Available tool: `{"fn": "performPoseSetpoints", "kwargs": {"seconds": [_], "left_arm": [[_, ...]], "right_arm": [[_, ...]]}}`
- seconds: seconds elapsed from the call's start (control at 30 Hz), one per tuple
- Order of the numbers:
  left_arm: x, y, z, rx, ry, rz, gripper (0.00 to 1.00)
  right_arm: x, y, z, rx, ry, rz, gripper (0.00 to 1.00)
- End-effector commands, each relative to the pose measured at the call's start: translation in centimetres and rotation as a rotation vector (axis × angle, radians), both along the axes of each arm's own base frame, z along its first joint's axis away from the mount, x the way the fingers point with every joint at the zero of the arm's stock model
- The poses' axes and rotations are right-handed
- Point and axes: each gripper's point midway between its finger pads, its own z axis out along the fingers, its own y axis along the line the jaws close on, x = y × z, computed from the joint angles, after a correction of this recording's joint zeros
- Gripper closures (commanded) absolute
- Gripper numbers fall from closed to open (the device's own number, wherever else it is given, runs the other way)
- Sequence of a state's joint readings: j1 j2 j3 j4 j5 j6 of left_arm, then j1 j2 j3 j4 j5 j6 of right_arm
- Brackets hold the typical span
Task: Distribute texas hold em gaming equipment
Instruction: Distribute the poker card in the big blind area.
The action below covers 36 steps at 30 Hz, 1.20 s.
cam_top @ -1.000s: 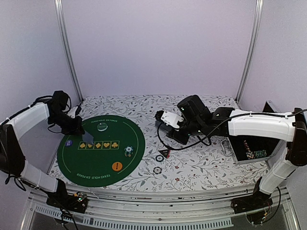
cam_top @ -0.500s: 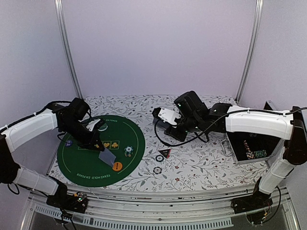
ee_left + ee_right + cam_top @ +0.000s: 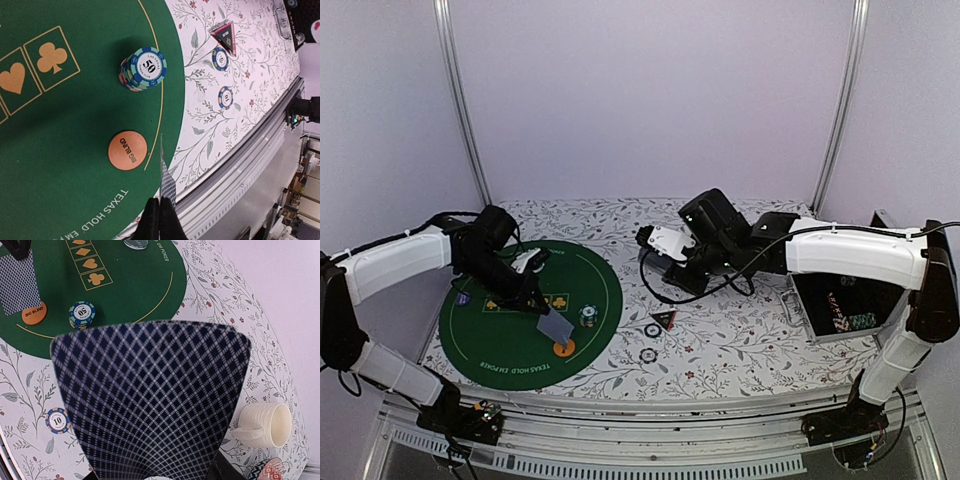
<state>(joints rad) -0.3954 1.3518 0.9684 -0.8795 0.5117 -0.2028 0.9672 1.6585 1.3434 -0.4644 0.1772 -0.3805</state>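
My left gripper (image 3: 159, 206) is shut on one grey-blue-backed playing card (image 3: 168, 186), seen edge-on over the green mat's near rim, just right of the orange Big Blind disc (image 3: 127, 150). From above, that card (image 3: 556, 327) hangs over the orange disc (image 3: 563, 348). A stack of striped poker chips (image 3: 143, 67) stands on the mat. Off the mat lie the black-and-red triangular marker (image 3: 664, 320) and two single chips (image 3: 652, 329) (image 3: 647, 355). My right gripper (image 3: 672, 258) is shut on a pack of cards (image 3: 150, 400) that hides its fingers. The clear disc (image 3: 136, 244) lies at the mat's far side.
The round green mat (image 3: 500, 350) covers the table's left half. A cream mug (image 3: 262, 425) and a red-patterned small dish (image 3: 270, 471) sit on the floral cloth near my right gripper. An open case (image 3: 840, 312) holding more chips stands at the right.
My left arm swung from the mat's far left edge to its near right side, carrying the card over the orange disc. My right arm stayed almost still with the pack.
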Motion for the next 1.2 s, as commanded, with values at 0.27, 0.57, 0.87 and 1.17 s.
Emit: {"fn": "performPoseSetpoints", "kwargs": {"seconds": [0.27,0.57,0.87,1.17], "left_arm": [[10.9,-1.8,5.8,-0.204,-0.274,0.099,1.0],[17.8,-4.7,-0.2,-0.301,-0.178,0.243,1.0],[18.2,-4.9,-7.0,-0.193,-0.061,0.31,0.91],[18.2,-2.3,-4.3,-0.013,-0.18,0.364,0.15]], "right_arm": [[0.4,-0.2,0.6,0.015,0.004,-0.037,0.55],[0.5,-0.6,1.1,0.018,0.0,-0.055,0.55],[0.2,-1.1,1.3,0.015,0.012,-0.07,0.55],[0.0,-1.1,1.6,0.009,0.008,-0.065,0.55]]}}
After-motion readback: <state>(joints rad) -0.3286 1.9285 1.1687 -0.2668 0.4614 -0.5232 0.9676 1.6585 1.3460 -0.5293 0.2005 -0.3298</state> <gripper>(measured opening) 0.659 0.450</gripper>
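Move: The card is already pinched in the left hand. The bare felt it goes to, by the mat's right edge, lies about 13 cm ahead of this hand, 11 cm to its right and 12 cm below. The chip stack stands some 4 cm ahead and 9 cm right, the big blind button about 3 cm back and 3 cm right, the club square 8 cm ahead and 2 cm right. From the right hand, that felt is roughly 6 cm ahead and 16 cm left. Forward about 17 cm in a hop, the left hand carries the card past the chip stack, rising some 5 cm and then sinking to about 8 cm below its start, drifting a little right and turning some 20 degrees counter-clockwise. Low over the felt it stops advancing, and the shut fingers open to about two thirds and let go of the card. ##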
